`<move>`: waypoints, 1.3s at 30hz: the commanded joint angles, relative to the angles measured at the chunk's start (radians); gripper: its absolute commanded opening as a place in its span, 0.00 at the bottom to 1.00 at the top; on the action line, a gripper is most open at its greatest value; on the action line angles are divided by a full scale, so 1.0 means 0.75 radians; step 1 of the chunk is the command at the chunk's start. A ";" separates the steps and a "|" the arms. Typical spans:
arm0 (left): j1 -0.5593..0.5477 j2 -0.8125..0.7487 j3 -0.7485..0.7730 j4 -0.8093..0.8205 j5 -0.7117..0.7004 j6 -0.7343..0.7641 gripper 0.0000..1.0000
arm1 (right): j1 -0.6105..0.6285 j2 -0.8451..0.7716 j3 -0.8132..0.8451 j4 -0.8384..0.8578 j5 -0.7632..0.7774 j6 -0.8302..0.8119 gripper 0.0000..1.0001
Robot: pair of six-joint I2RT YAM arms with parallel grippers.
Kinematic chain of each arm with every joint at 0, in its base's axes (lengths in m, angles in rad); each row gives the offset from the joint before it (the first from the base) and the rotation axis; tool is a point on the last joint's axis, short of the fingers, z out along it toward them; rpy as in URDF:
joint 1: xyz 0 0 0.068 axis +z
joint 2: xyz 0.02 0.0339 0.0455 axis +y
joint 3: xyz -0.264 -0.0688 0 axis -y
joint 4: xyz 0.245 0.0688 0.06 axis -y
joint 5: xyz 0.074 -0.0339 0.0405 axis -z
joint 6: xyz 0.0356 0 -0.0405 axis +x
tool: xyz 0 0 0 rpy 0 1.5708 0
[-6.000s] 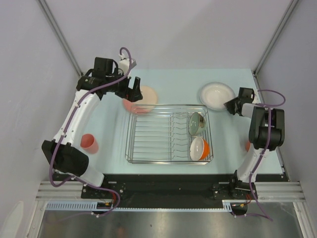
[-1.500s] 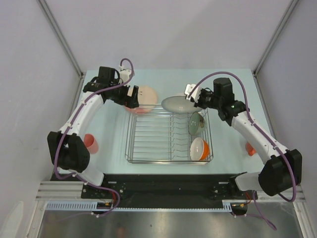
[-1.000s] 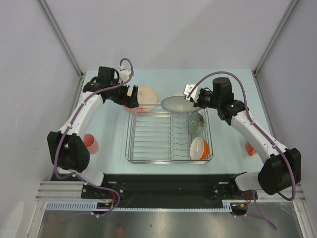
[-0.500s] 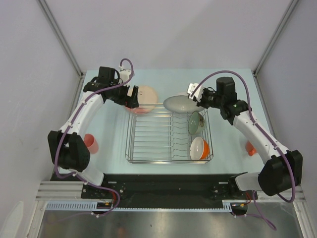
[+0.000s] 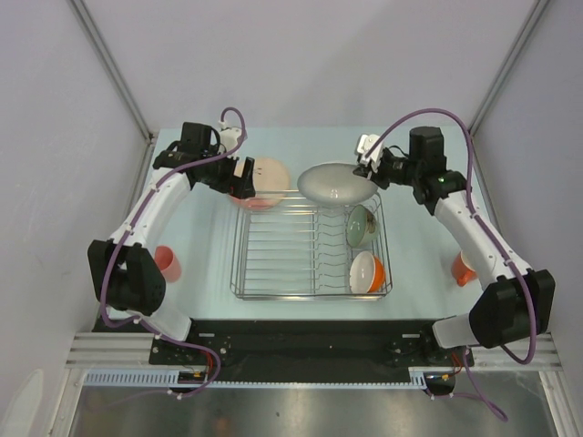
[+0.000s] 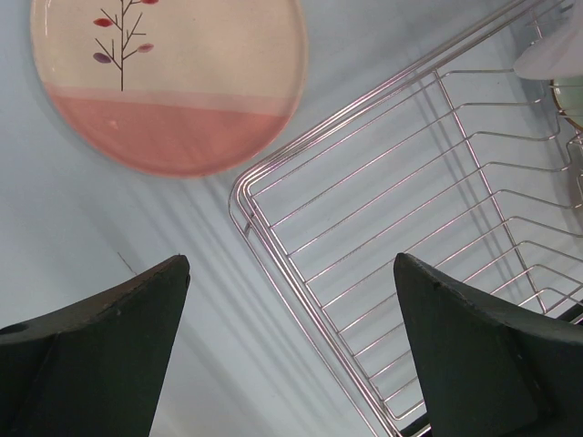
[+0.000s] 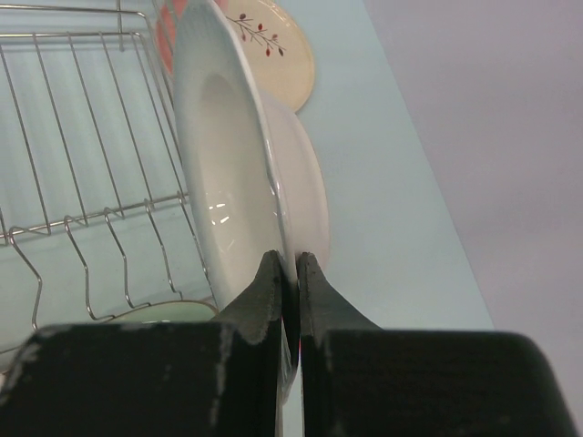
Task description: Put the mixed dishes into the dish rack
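Observation:
My right gripper [image 5: 372, 171] is shut on the rim of the white grey-rimmed shallow bowl [image 5: 335, 184] [image 7: 232, 173] and holds it on edge above the far edge of the chrome dish rack [image 5: 273, 289] [image 6: 383, 228]. The small green glass bowl [image 5: 362, 225] and the orange-outside white bowl [image 5: 366, 272] stand in the rack's right side. The cream plate with the pink segment [image 5: 261, 181] [image 6: 168, 77] lies on the table at the rack's far left corner. My left gripper [image 5: 239, 173] is open and empty just above it. The salmon-pink tumbler [image 5: 164, 262] stands at the left. The orange mug [image 5: 463, 269] is at the right, partly behind my right arm.
The pale blue table [image 5: 200, 246] is walled by grey panels at left, right and back. The rack's left rows of tines [image 5: 273, 255] hold nothing.
My right gripper has lifted the shallow bowl from the table's far right, carried it over the rack's far edge, and now drawn it up and slightly right. The left arm has barely moved.

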 commanded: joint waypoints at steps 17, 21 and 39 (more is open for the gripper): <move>0.011 -0.014 -0.028 0.043 0.008 0.037 1.00 | 0.178 0.089 0.122 -0.053 0.116 -0.171 0.00; 0.011 -0.016 -0.030 0.041 0.008 0.041 1.00 | 0.213 0.132 0.126 -0.096 0.166 -0.206 0.00; 0.013 -0.016 -0.038 0.045 0.010 0.052 1.00 | 0.211 0.191 0.112 -0.215 0.278 -0.247 0.00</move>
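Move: The white plate is already held upright by its right edge, its body reaching left. Its place, the far slots of the rack left of the green bowl, lies some 12 cm left of the right hand, about 3 cm back and 16 below. The green bowl is roughly 6 cm back, 1 cm left and 16 below; the orange bowl about 20 cm back, level sideways and 17 below. From the left hand those slots lie about 19 cm right, 2 back and 8 below. Still pinching the white plate by its right edge, the right hand carries it left and down over the far side of the rack, about 4 cm each way: slowly at first, then quicker, then easing off with only a little more sinking. The wrist rolls some 15 degrees so the plate's left end dips, and the fingers stay shut. ##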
